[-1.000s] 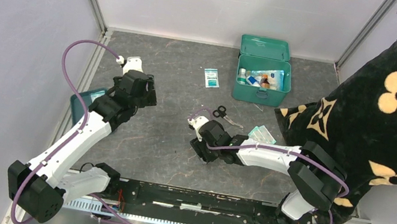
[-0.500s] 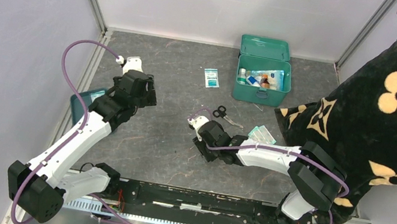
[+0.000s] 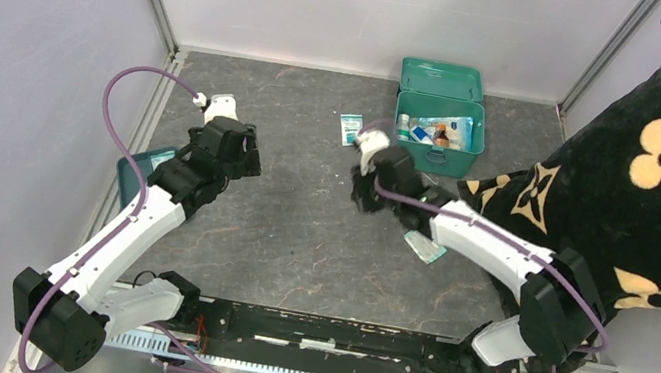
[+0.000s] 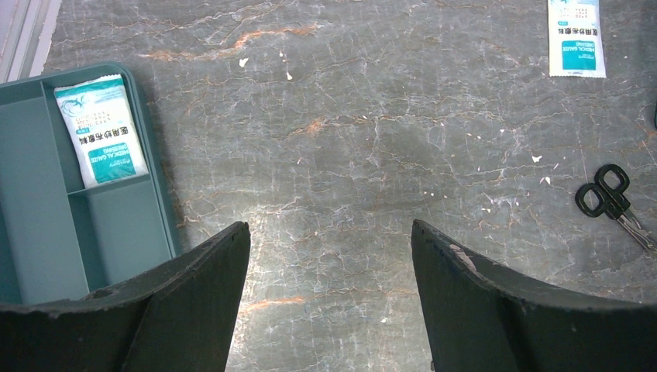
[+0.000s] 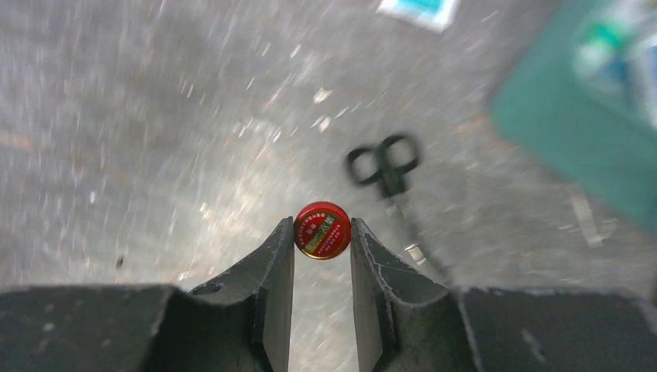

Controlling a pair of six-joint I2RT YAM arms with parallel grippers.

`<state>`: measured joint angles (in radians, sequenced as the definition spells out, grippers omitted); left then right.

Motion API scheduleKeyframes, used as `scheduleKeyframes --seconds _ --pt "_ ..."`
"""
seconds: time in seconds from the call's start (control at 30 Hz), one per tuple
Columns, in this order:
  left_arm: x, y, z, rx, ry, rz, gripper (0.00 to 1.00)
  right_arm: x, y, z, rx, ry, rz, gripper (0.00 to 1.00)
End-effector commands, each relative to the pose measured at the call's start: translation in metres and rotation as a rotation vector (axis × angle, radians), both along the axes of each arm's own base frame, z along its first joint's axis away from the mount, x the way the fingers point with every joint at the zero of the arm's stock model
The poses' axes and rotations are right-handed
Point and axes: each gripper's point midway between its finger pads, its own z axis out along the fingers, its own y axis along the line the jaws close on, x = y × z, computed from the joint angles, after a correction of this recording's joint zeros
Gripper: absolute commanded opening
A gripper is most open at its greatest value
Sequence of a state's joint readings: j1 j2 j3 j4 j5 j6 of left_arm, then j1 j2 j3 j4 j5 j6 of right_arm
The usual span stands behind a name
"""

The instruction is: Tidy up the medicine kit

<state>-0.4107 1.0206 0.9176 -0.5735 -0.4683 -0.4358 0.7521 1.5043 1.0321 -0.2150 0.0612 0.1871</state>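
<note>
The medicine kit (image 3: 435,146) is a teal box standing open at the back of the table, lid up, with bottles and packets inside. Its corner (image 5: 589,147) shows blurred in the right wrist view. My right gripper (image 5: 322,232) is shut on a small round red tin (image 5: 322,230), held above the table. In the top view the right gripper (image 3: 363,192) hangs just left of and in front of the kit. My left gripper (image 4: 330,226) stands open over bare table, with nothing between its fingers.
Black scissors (image 5: 385,167) lie below the right gripper. A gauze packet (image 3: 350,129) lies left of the kit, another packet (image 3: 425,247) under the right arm. A shallow teal tray (image 4: 39,232) at the left holds one packet (image 4: 101,132). A black flowered cushion (image 3: 654,170) fills the right side.
The right gripper closed on the red tin, lifted it and swung back and to the right toward the kit. The left arm has not moved.
</note>
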Motion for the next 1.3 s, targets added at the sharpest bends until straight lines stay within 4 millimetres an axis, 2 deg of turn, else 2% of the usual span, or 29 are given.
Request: scheduleKeyframes --seconds 0.0,0.13,0.27,0.37,0.43,0.53,0.63,0.73,0.83,0.9,0.93,0.97,1.0,1.13,1.27 --pt "0.004 0.001 0.012 0.008 -0.042 -0.012 0.82 0.066 -0.025 0.076 0.088 -0.146 -0.096 0.31" --pt "0.004 0.000 0.011 0.006 -0.039 -0.017 0.82 0.121 -0.064 0.103 0.068 -0.199 -0.216 0.31" --pt "0.005 -0.001 0.009 0.006 -0.031 -0.023 0.83 0.167 -0.107 0.107 0.016 -0.216 -0.342 0.32" --pt "0.006 -0.002 0.006 0.010 -0.016 -0.027 0.83 0.189 -0.131 0.094 -0.010 -0.196 -0.409 0.35" --pt "0.007 -0.002 0.003 0.012 -0.008 -0.026 0.83 0.198 -0.138 0.082 -0.012 -0.173 -0.435 0.38" --pt "0.009 -0.003 -0.002 0.000 0.011 -0.032 0.84 0.209 -0.140 0.068 -0.001 -0.141 -0.440 0.43" --pt "0.013 -0.005 -0.011 -0.052 0.040 -0.052 0.84 0.214 -0.142 0.063 -0.001 -0.130 -0.445 0.50" --pt "0.018 0.003 -0.025 -0.110 0.084 -0.036 0.85 0.210 -0.145 0.070 0.000 -0.144 -0.441 0.58" --pt "0.023 0.026 -0.043 -0.127 0.154 0.052 0.85 0.193 -0.147 0.092 0.040 -0.194 -0.434 0.59" --pt "0.025 0.044 -0.059 -0.136 0.213 0.124 0.85 0.172 -0.143 0.093 0.094 -0.194 -0.407 0.59" --pt "0.026 0.050 -0.064 -0.139 0.233 0.143 0.85 0.161 -0.139 0.100 0.138 -0.205 -0.393 0.59" --pt "0.027 0.057 -0.069 -0.141 0.252 0.163 0.85 0.148 -0.138 0.096 0.167 -0.196 -0.383 0.59" --pt "0.027 0.066 -0.072 -0.143 0.266 0.186 0.85 0.136 -0.133 0.100 0.216 -0.201 -0.375 0.59" --pt "0.022 0.099 -0.084 -0.155 0.308 0.294 0.85 0.092 -0.113 0.093 0.305 -0.189 -0.299 0.58" --pt "0.010 0.117 -0.099 -0.125 0.368 0.381 0.85 0.066 -0.107 0.093 0.296 -0.196 -0.251 0.59"
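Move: The right hand already holds the red cap; the open green box's middle is some 21 cm ahead of it, 15 cm right and 8 cm below. From that hand the scissors lie about 7 cm ahead, 3 cm right, and the white sachet 19 cm ahead, 5 cm left, both 12 cm down. From the open left hand, the gauze packet is roughly 7 cm ahead, 17 cm left, 17 cm below, at the far end of the tray. The right hand swings the cap some 20 cm forward and 15 cm right over the green box, rising, then dipping about 8 cm while turning clockwise, opens its fingers there and draws back about 12 cm, climbing. Late on, the left hand, still wide open, goes about 10 cm left and 10 cm down towards the gauze packet, tipping down and turning counter-clockwise. ##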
